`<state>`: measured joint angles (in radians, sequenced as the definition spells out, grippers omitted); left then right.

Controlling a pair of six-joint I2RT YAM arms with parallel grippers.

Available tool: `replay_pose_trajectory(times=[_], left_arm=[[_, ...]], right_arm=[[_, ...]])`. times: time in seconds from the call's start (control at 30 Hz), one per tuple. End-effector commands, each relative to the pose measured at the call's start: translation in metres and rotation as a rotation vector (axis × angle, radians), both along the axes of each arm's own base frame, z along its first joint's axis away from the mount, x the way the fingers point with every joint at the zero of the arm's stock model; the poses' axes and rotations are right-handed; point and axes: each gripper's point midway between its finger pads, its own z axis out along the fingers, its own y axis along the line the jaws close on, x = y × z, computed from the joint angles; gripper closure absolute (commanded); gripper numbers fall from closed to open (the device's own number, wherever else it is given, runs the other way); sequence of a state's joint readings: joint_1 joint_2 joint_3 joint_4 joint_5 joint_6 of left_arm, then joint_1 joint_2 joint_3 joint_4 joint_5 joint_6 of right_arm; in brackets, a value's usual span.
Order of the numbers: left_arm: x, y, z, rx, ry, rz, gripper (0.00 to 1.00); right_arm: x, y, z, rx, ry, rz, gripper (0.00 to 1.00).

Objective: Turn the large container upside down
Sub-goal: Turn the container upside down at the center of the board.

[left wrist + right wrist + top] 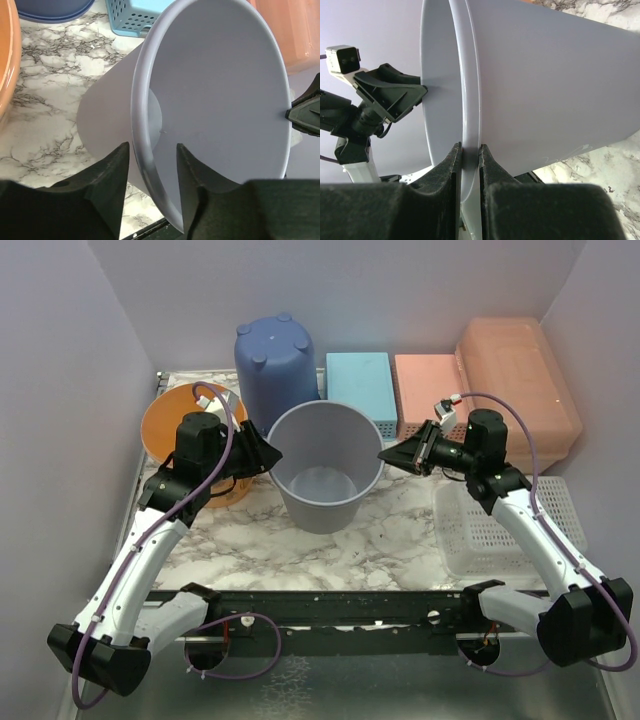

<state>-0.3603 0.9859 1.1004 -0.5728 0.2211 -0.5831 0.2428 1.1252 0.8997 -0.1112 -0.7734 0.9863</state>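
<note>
A translucent peach box stands at the back right against the wall, and a corner of the box shows in the left wrist view. Neither gripper touches the box. Both are at the large container, a grey bucket (pixel 325 475) standing mouth-up mid-table. My left gripper (pixel 268 452) straddles the bucket's left rim; in its own view the left gripper (pixel 151 146) is open, with a gap between the outer finger and the grey bucket (pixel 215 100). My right gripper (pixel 388 455) is shut on the right rim; its own view shows the right gripper (pixel 470 146) pinching the grey bucket (pixel 545 85).
An orange round bucket (pixel 180 420) sits just behind the left arm. An upturned blue bucket (pixel 275 360), a blue basket (pixel 360 385) and a pink basket (pixel 425 390) line the back. A white perforated tray (pixel 500 525) lies under the right arm.
</note>
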Motion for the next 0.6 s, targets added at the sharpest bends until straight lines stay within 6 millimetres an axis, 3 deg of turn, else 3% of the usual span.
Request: replay_pose_trajectory(times=[0.0,0.23,0.57], left_arm=[[0.002,0.001,0.008,0.012,-0.018,0.002,0.6],[0.002,-0.002,0.006,0.009,-0.009,-0.014,0.74],[0.001,-0.001,0.004,0.009,-0.004,-0.011,0.76]], right_arm=[[-0.011,0.004,0.02,0.052,-0.066,0.058,0.84],[-0.018,0.009,0.022,0.124,-0.058,0.1,0.75],[-0.025,0.011,0.032,0.173,-0.08,0.14,0.62]])
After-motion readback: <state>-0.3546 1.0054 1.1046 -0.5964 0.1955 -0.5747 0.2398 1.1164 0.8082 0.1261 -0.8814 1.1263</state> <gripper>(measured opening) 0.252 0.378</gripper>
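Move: The grey container stands mouth up between the hands, its middle about 12 cm to the left hand's right, level fore and aft and some 12 cm lower; its rim runs between the left fingers. From the right hand, pinching the opposite rim, its middle is about 12 cm left and 12 cm down. The orange container lies roughly 15 cm left and 7 cm ahead of the left hand, the upturned blue container some 24 cm ahead and 2 cm right. The container's rim passes from one grip to the other: the left fingers, already straddling the rim, close and pinch it as that hand sinks about 1 cm. Meanwhile the right fingers part and loosen their pinch on the opposite rim, that hand easing back and up, each about 1 cm, slightly left too, and rolling some 5 to 10 degrees, left side rising. ##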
